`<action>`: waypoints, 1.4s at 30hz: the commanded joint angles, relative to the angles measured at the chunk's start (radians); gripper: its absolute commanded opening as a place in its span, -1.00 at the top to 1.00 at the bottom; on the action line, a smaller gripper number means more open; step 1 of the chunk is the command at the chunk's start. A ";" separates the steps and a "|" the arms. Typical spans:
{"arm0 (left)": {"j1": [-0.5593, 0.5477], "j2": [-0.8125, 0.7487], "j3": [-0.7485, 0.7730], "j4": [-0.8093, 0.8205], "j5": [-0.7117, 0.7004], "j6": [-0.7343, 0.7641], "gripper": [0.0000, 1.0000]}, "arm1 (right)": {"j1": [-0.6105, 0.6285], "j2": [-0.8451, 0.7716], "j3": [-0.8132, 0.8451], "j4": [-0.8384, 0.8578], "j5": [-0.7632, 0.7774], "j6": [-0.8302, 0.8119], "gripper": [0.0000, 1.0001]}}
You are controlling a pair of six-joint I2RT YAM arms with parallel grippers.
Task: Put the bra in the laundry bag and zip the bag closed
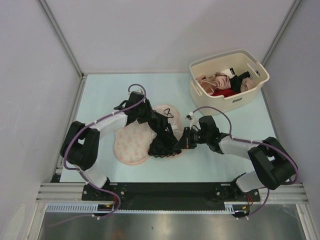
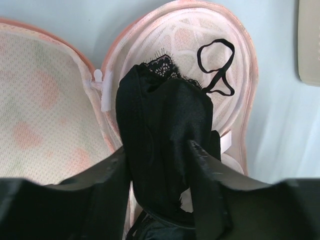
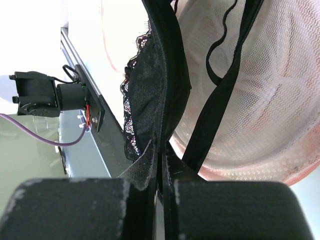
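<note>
The laundry bag (image 1: 131,146) lies open on the table, both pale mesh lobes up, and also shows in the left wrist view (image 2: 45,100) and the right wrist view (image 3: 265,100). The black lacy bra (image 1: 161,146) is bunched over the bag's near middle. My left gripper (image 1: 152,118) comes from the far left, and its jaws (image 2: 157,160) close on the folded bra (image 2: 165,115). A thin strap loop (image 2: 216,65) lies on the right lobe. My right gripper (image 1: 180,143) comes from the right, shut (image 3: 162,155) on the bra's edge (image 3: 160,75).
A cream basket (image 1: 225,102) with pink, red, beige and black garments stands at the back right; its edge shows in the left wrist view (image 2: 310,40). Grey walls enclose the table on three sides. The metal rail with the arm bases (image 1: 170,192) runs along the near edge.
</note>
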 commanded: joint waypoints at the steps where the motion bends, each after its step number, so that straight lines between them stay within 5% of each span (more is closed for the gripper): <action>1: 0.007 -0.007 0.053 -0.020 -0.011 0.056 0.12 | 0.007 -0.035 0.036 -0.029 0.013 -0.037 1.00; 5: 0.005 -0.056 0.043 -0.018 -0.037 0.077 0.68 | 0.009 -0.038 0.039 -0.040 0.021 -0.046 1.00; 11: 0.004 -0.202 0.020 -0.023 -0.057 0.114 1.00 | 0.009 -0.058 0.088 -0.156 0.087 -0.120 1.00; 19: -0.031 -0.511 -0.077 -0.001 -0.258 0.090 1.00 | 0.007 -0.043 0.214 -0.266 0.255 -0.169 1.00; 26: -0.036 -0.639 -0.122 -0.036 -0.275 -0.070 1.00 | 0.044 0.016 0.366 -0.152 0.528 -0.420 0.96; 29: -0.036 -0.627 -0.093 -0.081 -0.272 -0.122 1.00 | 0.139 -0.003 0.319 0.027 0.896 -0.660 0.71; 30: -0.036 -0.627 -0.096 -0.081 -0.277 -0.146 1.00 | 0.154 -0.006 0.291 0.112 1.040 -0.739 0.16; 32: -0.036 -0.628 -0.111 -0.058 -0.281 -0.165 1.00 | 0.156 0.006 0.309 0.199 1.105 -0.727 -0.28; 35: -0.036 -0.627 -0.167 -0.028 -0.300 -0.213 1.00 | 0.142 0.029 0.496 -0.127 1.064 -0.566 -0.44; 40: -0.034 -0.627 -0.286 0.080 -0.271 -0.220 0.99 | 0.164 -0.047 0.379 -0.302 0.910 -0.385 -0.68; 42: -0.033 -0.640 -0.321 0.091 -0.266 -0.208 1.00 | 0.138 -0.114 0.323 -0.310 0.716 -0.267 -0.75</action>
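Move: The left hand's half-open fingers are astride the far end of the bra, whose middle lies about 8 cm back, 5 cm right and 1 cm lower. The bag's mesh half under the bra is centred 6 cm back and 7 cm right, and its left half 9 cm back and 8 cm left. The right hand still grips the near right edge; from there the bra's middle is some 6 cm ahead and 5 cm left, with the mesh half 8 cm ahead and 3 cm left. The left fingers pinch shut on the bra's far end, then carry it steeply up some 18 cm, easing back and left about 5 cm each before sinking again by 6 cm or so. The right hand keeps its grip at first, follows forward and up, swings from pointing left to pointing mostly forward, then opens wide and lets go, ending about 15 cm ahead and 12 cm higher. ##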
